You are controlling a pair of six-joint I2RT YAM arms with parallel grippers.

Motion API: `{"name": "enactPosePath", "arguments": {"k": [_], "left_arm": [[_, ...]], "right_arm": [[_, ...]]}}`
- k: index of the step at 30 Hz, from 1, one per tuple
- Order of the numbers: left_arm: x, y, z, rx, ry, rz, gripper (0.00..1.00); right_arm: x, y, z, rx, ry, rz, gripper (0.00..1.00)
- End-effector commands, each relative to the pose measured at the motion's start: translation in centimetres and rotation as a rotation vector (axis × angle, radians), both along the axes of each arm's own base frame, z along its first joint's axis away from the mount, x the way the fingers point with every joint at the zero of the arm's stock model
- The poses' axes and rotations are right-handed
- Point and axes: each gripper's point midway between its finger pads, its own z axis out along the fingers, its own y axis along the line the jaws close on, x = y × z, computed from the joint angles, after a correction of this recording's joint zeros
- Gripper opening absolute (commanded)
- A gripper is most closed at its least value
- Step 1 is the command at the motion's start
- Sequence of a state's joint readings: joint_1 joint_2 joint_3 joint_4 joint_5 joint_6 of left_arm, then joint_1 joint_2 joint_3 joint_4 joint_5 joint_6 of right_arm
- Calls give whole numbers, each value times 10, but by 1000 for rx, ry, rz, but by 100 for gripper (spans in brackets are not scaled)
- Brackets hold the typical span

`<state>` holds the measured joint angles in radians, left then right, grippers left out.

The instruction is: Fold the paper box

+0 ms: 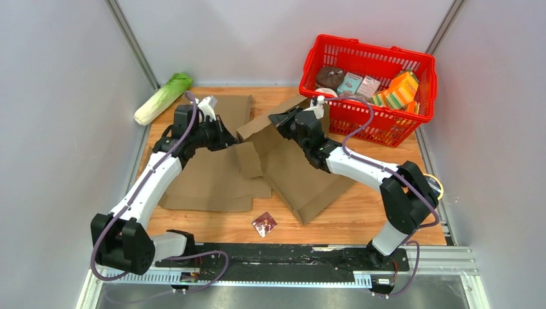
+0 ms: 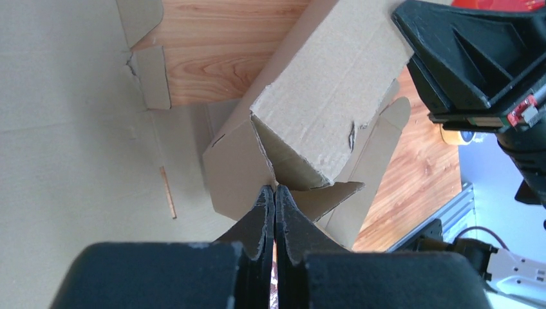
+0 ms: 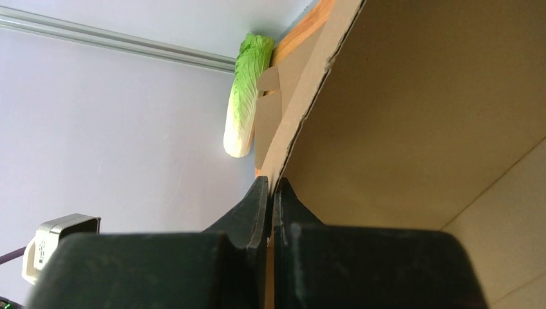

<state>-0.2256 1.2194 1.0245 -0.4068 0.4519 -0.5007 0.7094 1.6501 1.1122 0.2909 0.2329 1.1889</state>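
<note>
The paper box (image 1: pixel 302 174) is brown cardboard, mostly spread flat on the wooden table, with one panel (image 1: pixel 257 125) lifted into a sloping tube shape (image 2: pixel 322 96). My right gripper (image 1: pixel 273 119) is shut on the raised panel's edge; the wrist view shows the cardboard (image 3: pixel 418 116) pinched between its fingers (image 3: pixel 271 183). My left gripper (image 1: pixel 226 138) is shut with a cardboard edge between its fingers. Its tips (image 2: pixel 275 188) touch the lower corner of the raised part, where a small flap (image 2: pixel 328 196) sticks out.
A red basket (image 1: pixel 367 48) with several packaged goods stands at the back right, just behind the right gripper. A napa cabbage (image 1: pixel 162 98) lies at the back left. A small dark packet (image 1: pixel 264 223) lies on the wood near the front edge.
</note>
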Motion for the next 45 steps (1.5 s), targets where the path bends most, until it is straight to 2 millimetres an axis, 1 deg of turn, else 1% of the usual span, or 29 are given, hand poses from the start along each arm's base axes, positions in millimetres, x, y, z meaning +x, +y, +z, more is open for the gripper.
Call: {"name": "enactPosePath", "arguments": {"k": [1,2,4,6,7,8,9,11,13,14,15,16,17,18,19,20,25,29,32,35,36,37,38,39,40,41,42,44,45], "left_arm": [[20,-22,80,-136,-203,-31,0],[23,-20,78,-124,-203,-16,0],[30,-11,70,-79,-235,30,0],[36,-4,65,-50,-261,66,0],[38,-4,65,-50,-272,72,0],[41,-7,69,-61,-294,68,0],[42,-8,70,-66,-302,67,0],[49,1,72,-33,-332,115,0],[53,2,70,-32,-352,133,0],[56,1,77,-45,-381,133,0],[57,-1,79,-49,-392,135,0],[61,1,81,-44,-406,154,0],[63,3,83,-38,-419,167,0],[66,5,86,-36,-439,181,0],[68,4,90,-35,-463,180,0],[72,2,94,-42,-492,179,0],[81,-6,98,-44,-529,185,0],[87,-6,90,-52,-506,208,0],[82,-12,84,-64,-497,170,0],[75,-12,74,-48,-477,148,9],[72,-11,68,-39,-465,142,16],[69,-10,65,-29,-461,135,19],[65,-8,68,-27,-469,134,22],[62,-6,63,-19,-463,131,28],[59,-3,58,3,-456,124,32],[54,-2,61,8,-464,119,34],[51,0,56,21,-459,117,39],[43,4,57,39,-474,105,41],[40,5,51,44,-465,103,43]], "right_arm": [[-4,15,27,6,-81,13,0],[-4,9,21,-11,-50,-8,0],[-2,4,26,11,-48,-13,0],[-3,10,31,37,-43,16,0],[-5,16,29,36,-30,30,0],[-6,17,20,23,8,30,0],[-6,19,22,56,32,21,0],[-6,14,13,59,87,-14,0],[-5,17,20,87,101,-25,1],[-7,17,7,55,154,-35,2],[-5,20,16,59,153,-43,2],[-8,20,14,49,176,-51,2],[-11,15,5,23,214,-73,2],[-11,12,8,31,211,-93,2],[-12,10,3,33,213,-96,2],[-11,11,7,53,205,-95,2],[-15,16,4,81,254,-90,2],[-13,9,7,78,264,-131,2],[-13,2,11,81,262,-162,3],[-10,-13,10,70,252,-219,3],[-10,-16,7,65,253,-234,3],[-7,-21,8,71,253,-242,2],[-6,-23,10,76,250,-244,2],[-6,-25,7,73,254,-249,2],[-5,-28,8,78,252,-255,1],[-5,-29,8,80,252,-259,1],[-6,-30,9,87,253,-260,1],[-5,-32,10,101,258,-269,1],[-5,-33,10,102,257,-269,1]]}}
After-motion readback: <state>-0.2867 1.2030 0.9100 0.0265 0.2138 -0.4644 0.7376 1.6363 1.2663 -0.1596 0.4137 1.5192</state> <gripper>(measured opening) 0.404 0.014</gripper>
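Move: The corner flap of the box is already pinched in the left fingers, its middle about 4 cm to their right, 5 cm back and 5 cm lower. The open left end of the raised wall stands roughly 3 cm ahead and 3 cm right of that hand, about level. From the right hand, which already holds this wall's edge, that end is some 8 cm left and 4 cm back. The red basket sits about 30 cm right and 11 cm ahead of the right hand, 10 cm lower. The pinched corner flap is carried by the left hand forward about 7 cm and up about 3 cm, along the left end of the raised wall, the fingers tipping upward nearly 20 degrees and turning slightly counter-clockwise; then they open and draw back 2 cm. The right hand keeps its grip on the wall, swinging it clockwise some 15 degrees while tipping down and easing right. ##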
